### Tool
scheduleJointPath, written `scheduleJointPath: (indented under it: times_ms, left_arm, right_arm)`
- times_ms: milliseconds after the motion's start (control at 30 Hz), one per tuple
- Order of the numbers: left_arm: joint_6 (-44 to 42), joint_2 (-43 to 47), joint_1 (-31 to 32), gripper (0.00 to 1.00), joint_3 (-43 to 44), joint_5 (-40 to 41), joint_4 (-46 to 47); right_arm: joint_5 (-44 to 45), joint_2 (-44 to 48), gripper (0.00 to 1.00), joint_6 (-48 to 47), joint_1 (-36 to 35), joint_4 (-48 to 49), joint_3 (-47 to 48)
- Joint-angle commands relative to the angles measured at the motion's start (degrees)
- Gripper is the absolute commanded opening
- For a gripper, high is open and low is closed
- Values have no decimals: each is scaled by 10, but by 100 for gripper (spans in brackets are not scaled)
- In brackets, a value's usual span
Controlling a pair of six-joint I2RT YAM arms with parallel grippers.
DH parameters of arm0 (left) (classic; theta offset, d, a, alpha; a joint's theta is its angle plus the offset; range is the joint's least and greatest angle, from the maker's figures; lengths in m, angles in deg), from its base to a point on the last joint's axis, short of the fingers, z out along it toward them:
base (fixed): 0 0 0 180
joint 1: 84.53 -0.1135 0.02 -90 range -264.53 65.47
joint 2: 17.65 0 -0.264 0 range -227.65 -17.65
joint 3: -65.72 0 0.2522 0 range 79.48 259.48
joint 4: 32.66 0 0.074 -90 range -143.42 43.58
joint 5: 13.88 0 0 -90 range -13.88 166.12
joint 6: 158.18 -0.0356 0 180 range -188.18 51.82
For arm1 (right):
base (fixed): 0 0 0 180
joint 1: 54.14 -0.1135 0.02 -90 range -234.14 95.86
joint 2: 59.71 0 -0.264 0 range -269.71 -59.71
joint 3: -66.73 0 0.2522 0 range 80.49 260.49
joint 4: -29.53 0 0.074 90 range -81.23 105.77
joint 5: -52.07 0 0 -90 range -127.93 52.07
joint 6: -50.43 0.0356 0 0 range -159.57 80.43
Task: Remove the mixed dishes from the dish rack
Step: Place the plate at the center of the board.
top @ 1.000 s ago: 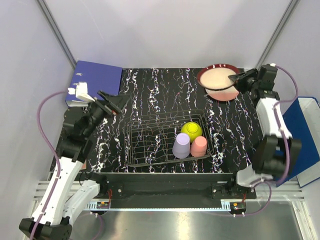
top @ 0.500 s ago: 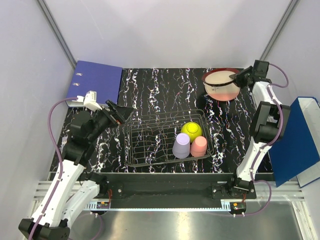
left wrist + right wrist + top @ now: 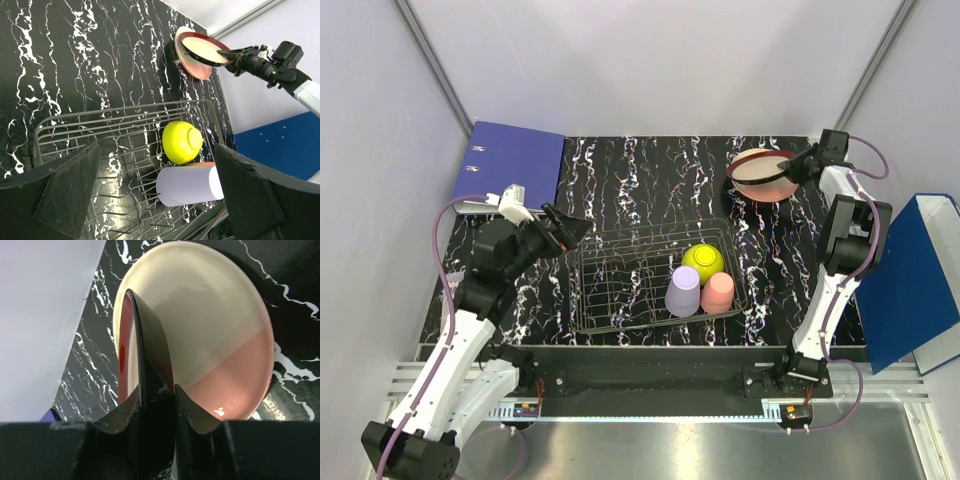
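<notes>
The dish rack [image 3: 620, 285] stands mid-table, a low wire basket. In its right end sit a yellow-green bowl [image 3: 703, 260], upside down, a lavender cup [image 3: 682, 291] and a smaller pink cup [image 3: 717, 293]. My left gripper [image 3: 565, 228] hovers open by the rack's left end; in the left wrist view its wide jaws frame the bowl [image 3: 182, 142] and lavender cup [image 3: 189, 186]. At the far right, my right gripper [image 3: 790, 168] is shut on the rim of the dark-red-rimmed plate [image 3: 757, 165], held tilted just over the cream-pink plate [image 3: 220, 330] on the table.
A blue binder [image 3: 515, 165] lies at the back left corner. A blue box [image 3: 910, 285] stands beyond the table's right edge. White walls with slanted metal posts close in the back and sides.
The right arm has stretched toward the back right corner and brought the red-rimmed plate down, tilted more steeply, over the other plate. The left gripper has come down, closer to the rack.
</notes>
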Motion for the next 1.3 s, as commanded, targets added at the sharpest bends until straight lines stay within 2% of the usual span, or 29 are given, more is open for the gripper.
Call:
scheduleJointPath:
  times_ms: [0,433,633,667,767,800,1033,1267]
  left_arm:
    - [-12,-3,3,99,-2,-14,42]
    - [0,-31,3,99,-8,-14,57]
    - [3,-41,5,99,-10,-19,59]
    - [3,-41,5,99,-10,-21,59]
    - [6,-42,5,99,-11,-26,61]
    - [8,-41,6,99,-12,-27,61]
    - [15,-30,8,99,-21,-32,62]
    - [20,-24,10,99,-28,-36,64]
  right_arm:
    - [-8,6,0,-3,5,58,24]
    - [-5,-59,0,-19,19,10,94]
    - [-6,-70,1,-15,21,-4,88]
    - [-8,-69,4,-13,21,-5,85]
    - [-20,-66,21,-9,21,-8,78]
    - [-21,-65,30,-9,21,-10,76]
    - [-20,-43,57,-18,20,-31,54]
    - [-15,-23,66,-20,20,-34,24]
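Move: The right hand holds the red-rimmed plate by its right side; the cream-and-pink plate it is bound for lies about 8 cm to the hand's left, 2 cm ahead and 8 cm below. The green bowl is some 21 cm back and 22 cm left of this hand, the pink cup about 28 cm back and 19 cm left. From the empty left hand the cream-and-pink plate is roughly 32 cm ahead, 47 cm right and 24 cm lower. Still gripping the red-rimmed plate, the right hand eases it about 2 cm forward and 2 cm right, sinking 1–2 cm over the cream-and-pink plate. Then the fingers open to roughly double their gap and let go of its rim, as the hand draws 3 cm back, sinks another 4 cm and tips slightly down. The open left hand dips about 2 cm. ##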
